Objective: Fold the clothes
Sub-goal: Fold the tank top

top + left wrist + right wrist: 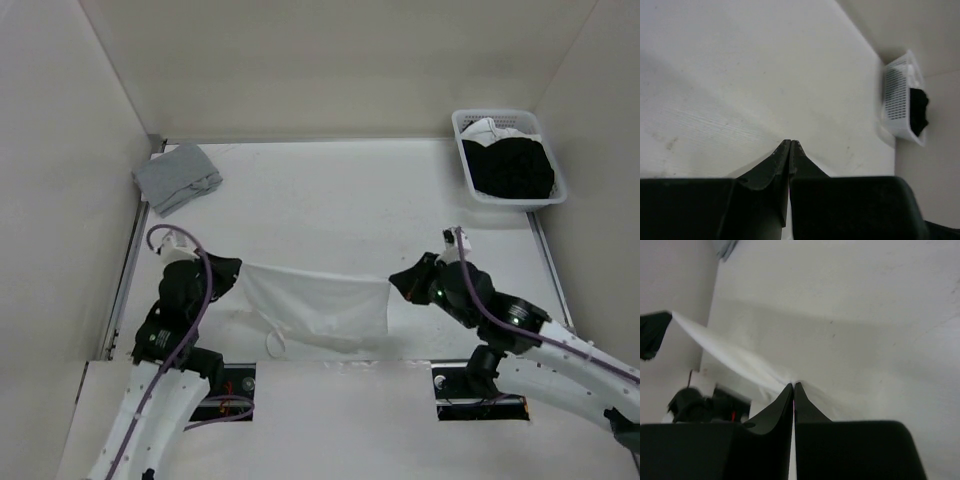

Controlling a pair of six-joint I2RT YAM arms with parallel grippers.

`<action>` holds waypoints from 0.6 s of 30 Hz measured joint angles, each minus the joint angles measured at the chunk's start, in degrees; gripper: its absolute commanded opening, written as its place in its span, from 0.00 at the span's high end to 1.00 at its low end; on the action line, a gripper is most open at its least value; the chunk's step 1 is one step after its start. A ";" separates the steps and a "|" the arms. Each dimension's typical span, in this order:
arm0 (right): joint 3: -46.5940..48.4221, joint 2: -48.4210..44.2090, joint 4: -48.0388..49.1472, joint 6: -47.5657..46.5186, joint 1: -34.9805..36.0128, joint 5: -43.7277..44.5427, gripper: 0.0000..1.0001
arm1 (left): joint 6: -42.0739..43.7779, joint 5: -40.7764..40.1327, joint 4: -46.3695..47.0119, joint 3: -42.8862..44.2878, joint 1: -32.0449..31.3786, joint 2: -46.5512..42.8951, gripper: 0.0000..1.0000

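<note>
The clothes, a thin white top, hang stretched between my two grippers just above the table's near edge. My left gripper is shut on the top's left corner, and my right gripper is shut on its right corner. A narrow strap loops down at the lower left. In the right wrist view the fabric runs taut from my shut right gripper to the left gripper. The left wrist view shows my left gripper pressed shut, with the cloth mostly hidden behind it.
A grey folded garment lies at the back left corner. A white basket holding a black clothing pile stands at the back right, and the basket shows in the left wrist view too. Pale walls enclose the table on three sides.
</note>
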 measured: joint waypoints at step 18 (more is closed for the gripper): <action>9.88 57.96 34.18 -10.05 -40.24 -28.22 0.95 | -0.96 1.09 42.34 5.18 6.14 65.37 1.00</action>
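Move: The tank top hangs between my two closed grippers, its middle about 15 cm to the right of my left hand, some 10 cm lower and 5 cm nearer me. The bare table where I am taking it centres about 15 cm ahead, 15 cm right and 20 cm below my left hand; from my right hand it is about 20 cm ahead, 15 cm left, equally far down. The grey clothes lie about 34 cm ahead and 22 cm left of my left hand. I swing both hands down and forward together, keeping the tank top's far edge pinched at its two corners. I drop about 15 cm, then run out nearly level until I've reached some 20 cm forward, the body and straps trailing towards me over the bare table. My fingers stay shut and tip down 15 to 20 degrees; my right hand also turns slightly clockwise. ##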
